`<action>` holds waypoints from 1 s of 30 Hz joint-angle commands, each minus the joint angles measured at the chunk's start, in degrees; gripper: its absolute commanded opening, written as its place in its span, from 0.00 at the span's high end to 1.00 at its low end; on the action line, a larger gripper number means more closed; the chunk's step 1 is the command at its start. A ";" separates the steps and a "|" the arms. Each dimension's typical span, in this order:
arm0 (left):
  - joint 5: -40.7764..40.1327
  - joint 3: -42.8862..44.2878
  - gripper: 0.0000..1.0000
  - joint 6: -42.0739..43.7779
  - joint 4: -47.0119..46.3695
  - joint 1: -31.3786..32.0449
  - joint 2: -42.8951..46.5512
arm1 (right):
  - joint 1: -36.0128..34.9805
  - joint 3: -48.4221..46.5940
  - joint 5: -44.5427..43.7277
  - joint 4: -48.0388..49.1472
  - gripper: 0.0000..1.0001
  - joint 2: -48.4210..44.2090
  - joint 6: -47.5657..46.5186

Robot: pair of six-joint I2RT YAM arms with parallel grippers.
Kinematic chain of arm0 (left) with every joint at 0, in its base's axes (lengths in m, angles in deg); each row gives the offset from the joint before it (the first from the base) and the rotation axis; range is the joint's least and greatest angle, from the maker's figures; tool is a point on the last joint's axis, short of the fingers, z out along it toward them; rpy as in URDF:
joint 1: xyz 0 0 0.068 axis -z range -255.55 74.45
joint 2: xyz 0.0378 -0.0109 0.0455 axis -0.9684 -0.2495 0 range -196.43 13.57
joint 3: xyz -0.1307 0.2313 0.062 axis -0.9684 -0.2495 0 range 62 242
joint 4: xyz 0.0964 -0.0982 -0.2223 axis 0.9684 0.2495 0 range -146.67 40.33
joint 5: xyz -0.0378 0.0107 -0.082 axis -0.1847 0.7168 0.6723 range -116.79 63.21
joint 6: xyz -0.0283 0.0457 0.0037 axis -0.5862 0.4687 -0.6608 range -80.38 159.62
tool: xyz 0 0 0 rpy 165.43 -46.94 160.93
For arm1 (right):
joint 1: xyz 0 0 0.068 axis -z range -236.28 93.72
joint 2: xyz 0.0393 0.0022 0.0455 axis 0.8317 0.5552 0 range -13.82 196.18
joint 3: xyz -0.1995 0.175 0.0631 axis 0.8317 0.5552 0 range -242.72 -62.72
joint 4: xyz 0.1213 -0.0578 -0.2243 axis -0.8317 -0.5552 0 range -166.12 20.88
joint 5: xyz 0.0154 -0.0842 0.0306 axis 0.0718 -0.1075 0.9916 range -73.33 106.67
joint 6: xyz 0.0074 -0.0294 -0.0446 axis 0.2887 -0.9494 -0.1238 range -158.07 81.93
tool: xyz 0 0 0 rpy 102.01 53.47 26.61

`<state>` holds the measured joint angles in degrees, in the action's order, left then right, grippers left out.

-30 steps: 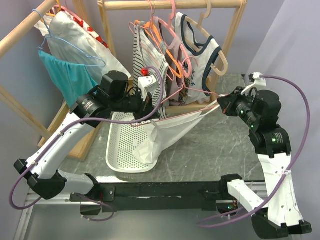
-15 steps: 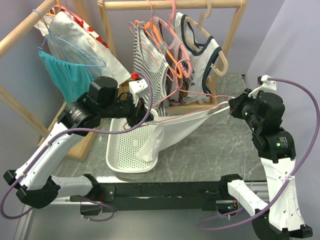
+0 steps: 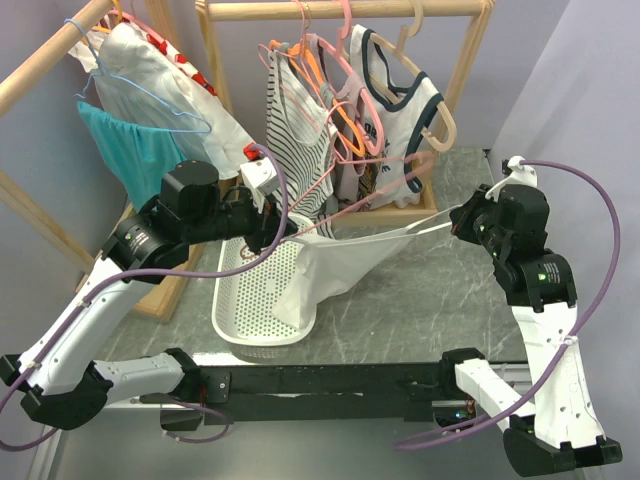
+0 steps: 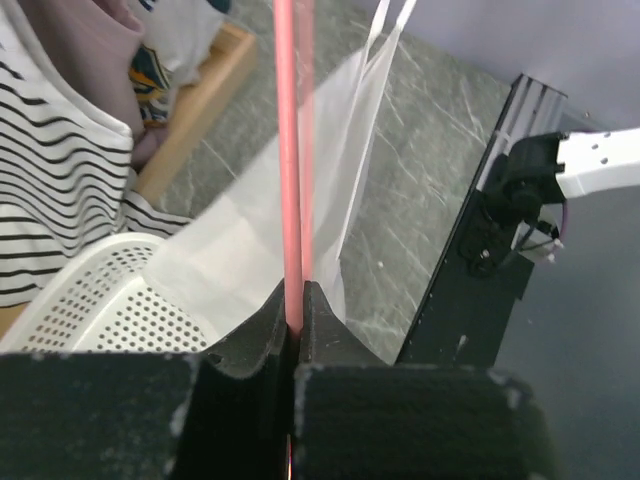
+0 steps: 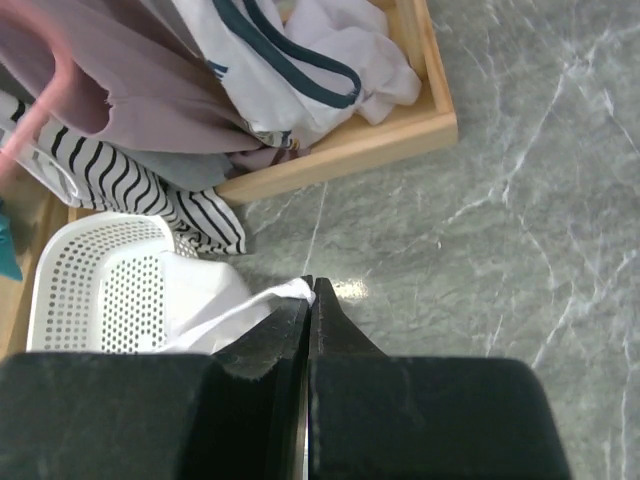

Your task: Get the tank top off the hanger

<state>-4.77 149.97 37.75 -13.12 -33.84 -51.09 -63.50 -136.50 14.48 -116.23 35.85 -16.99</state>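
Observation:
The white tank top (image 3: 345, 262) is stretched between my two arms, and its lower part droops into the white basket (image 3: 240, 300). My left gripper (image 3: 283, 232) is shut on the thin pink hanger (image 3: 370, 195), which slants up to the right above the cloth. In the left wrist view the hanger (image 4: 289, 150) runs straight out from the gripper (image 4: 295, 298), with the tank top (image 4: 250, 235) behind it. My right gripper (image 3: 458, 218) is shut on a strap of the tank top. In the right wrist view the strap (image 5: 270, 298) leaves the gripper (image 5: 310, 288) to the left.
A wooden rack (image 3: 340, 10) at the back holds several garments on hangers, among them a striped top (image 3: 295, 120) and a navy-trimmed one (image 3: 405, 100). Its wooden base (image 5: 350, 150) lies on the grey table. A second rack (image 3: 40, 65) with a teal garment (image 3: 130, 150) stands at the left.
My left arm has drawn back to the left with the hanger, and the hanger's far end has risen above the tank top. The right gripper has shifted slightly and keeps hold of the strap.

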 commanded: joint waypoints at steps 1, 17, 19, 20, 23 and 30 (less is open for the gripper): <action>0.73 1.07 0.99 -0.33 -3.31 -0.32 0.68 | 0.28 0.39 -2.02 2.20 1.00 -0.19 2.47; 7.69 -1.65 0.99 -2.44 -8.66 -0.32 -3.36 | 0.19 0.05 10.56 2.91 0.43 -4.22 -0.87; 8.21 -1.65 0.99 -2.18 -8.75 -0.32 -3.98 | 0.28 -0.92 11.33 3.25 0.38 -6.50 0.54; 8.74 -1.92 0.99 -2.00 -8.83 -0.32 -4.50 | 0.28 -1.36 12.82 4.65 0.37 -7.12 1.15; 9.44 -2.53 0.99 -1.65 -8.75 -0.23 -5.56 | 0.28 0.55 20.81 10.86 0.37 -9.06 5.45; 10.58 -3.23 0.99 -1.82 -9.53 0.21 -7.14 | -1.29 9.53 32.96 30.49 0.42 -9.42 19.43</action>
<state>3.39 147.32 35.78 -19.20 -34.19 -58.56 -63.57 -130.84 39.83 -98.48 24.11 -5.68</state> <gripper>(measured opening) 0.056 0.588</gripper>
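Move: Below and about 8 cm to the right of the left hand, which keeps hold of the pink hanger, hangs the tank top's body, some 15 cm down. From the right hand, still pinching its stretched strap, that body is about 25 cm left, 6 cm back and 10 cm lower. The hanger's free end is some 4 cm left of the right hand, 7 cm ahead and 7 cm up; the white basket is about 41 cm left, 2 cm back, 31 cm down. Easing about 4 cm left and slightly down towards the tank top, the right hand slackens the strap and opens to let go of it, then draws up and back some 10 cm, drifting farther left, its fingers tilting up and turning counter-clockwise. The left hand keeps its pinch on the hanger, carrying it about 4 cm right and nearly as far down. ##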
